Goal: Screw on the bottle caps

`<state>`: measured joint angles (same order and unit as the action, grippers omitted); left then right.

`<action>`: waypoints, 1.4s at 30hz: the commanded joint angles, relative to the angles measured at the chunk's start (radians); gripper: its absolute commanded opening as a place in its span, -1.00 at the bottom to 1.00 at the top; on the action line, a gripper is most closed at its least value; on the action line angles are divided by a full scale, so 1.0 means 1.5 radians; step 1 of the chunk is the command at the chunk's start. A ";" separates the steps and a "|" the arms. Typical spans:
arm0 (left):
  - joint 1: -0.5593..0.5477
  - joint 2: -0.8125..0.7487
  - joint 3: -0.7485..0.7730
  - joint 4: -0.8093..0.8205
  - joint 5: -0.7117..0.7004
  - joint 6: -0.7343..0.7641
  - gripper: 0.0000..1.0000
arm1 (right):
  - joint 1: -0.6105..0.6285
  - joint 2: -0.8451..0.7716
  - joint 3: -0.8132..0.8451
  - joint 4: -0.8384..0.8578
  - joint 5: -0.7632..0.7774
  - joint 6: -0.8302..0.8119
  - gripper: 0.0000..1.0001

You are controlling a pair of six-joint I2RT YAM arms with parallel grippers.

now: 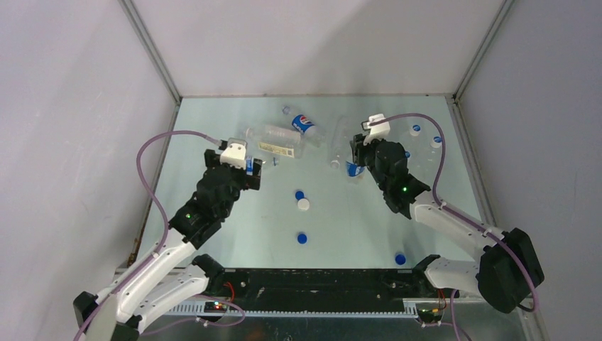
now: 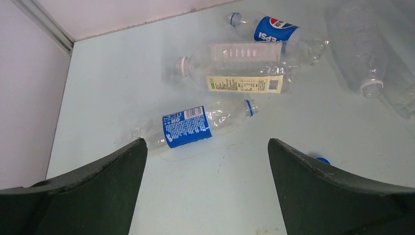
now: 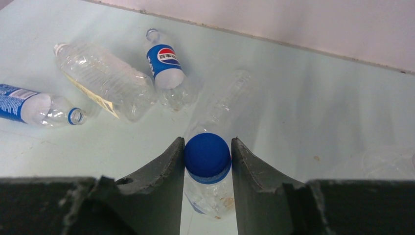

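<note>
My right gripper (image 3: 207,141) is shut on a blue bottle cap (image 3: 207,155) that sits on the neck of a clear bottle (image 3: 213,193). That bottle's blue label (image 1: 353,169) shows under the gripper (image 1: 358,162) in the top view. My left gripper (image 2: 206,143) is open and holds nothing. It hovers just short of an uncapped blue-labelled bottle (image 2: 188,126) lying on its side. Loose caps lie mid-table: a blue one (image 1: 299,194), a white one (image 1: 304,204) and another blue one (image 1: 302,238).
Further back lie a Pepsi bottle (image 1: 304,125), a pale-labelled clear bottle (image 1: 273,144) and a plain clear bottle (image 1: 341,138). A blue cap (image 1: 400,258) lies by the right arm's base. Three clear capped bottles (image 1: 415,131) stand at the back right. Walls enclose the table on three sides.
</note>
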<state>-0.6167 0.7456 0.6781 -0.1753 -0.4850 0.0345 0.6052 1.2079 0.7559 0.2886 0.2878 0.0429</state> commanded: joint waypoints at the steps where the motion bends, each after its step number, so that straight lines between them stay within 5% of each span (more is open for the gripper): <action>1: 0.005 -0.012 -0.004 0.024 0.008 0.022 0.99 | -0.007 -0.008 -0.005 0.019 0.026 0.048 -0.94; 20: 0.005 -0.004 -0.005 0.024 0.021 0.021 0.99 | -0.008 -0.045 -0.010 -0.032 -0.017 0.037 0.04; 42: 0.005 -0.001 -0.005 0.025 0.031 0.021 1.00 | -0.009 -0.131 -0.010 -0.079 -0.015 0.030 0.59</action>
<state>-0.6167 0.7441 0.6731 -0.1745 -0.4587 0.0528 0.5953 1.0676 0.7406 0.1787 0.2611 0.0971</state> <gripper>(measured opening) 0.996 0.755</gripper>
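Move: The capped bottle stands on the table with its cap already pinched in the right hand's fingers, so its middle is about 11 cm straight below that hand. From the right hand, a clear bottle lies about 14 cm ahead and 6 cm left, the Pepsi bottle some 19 cm ahead and 18 cm left, and a standing bottle roughly 13 cm right and 2 cm back. From the idle left hand the capped bottle is about 34 cm right and 6 cm ahead, its middle 12 cm lower. Still pinching the blue cap, the right hand first eases back and a touch to its right, barely half a centimetre each way, while rolling a few degrees and holding its height. Then its fingers spread steadily from the cap's sides to about twice their gap, and the open hand draws back off the bottle and, late on, rises, ending some 2 cm back and 2 cm up from its start and about 1 cm farther right. ##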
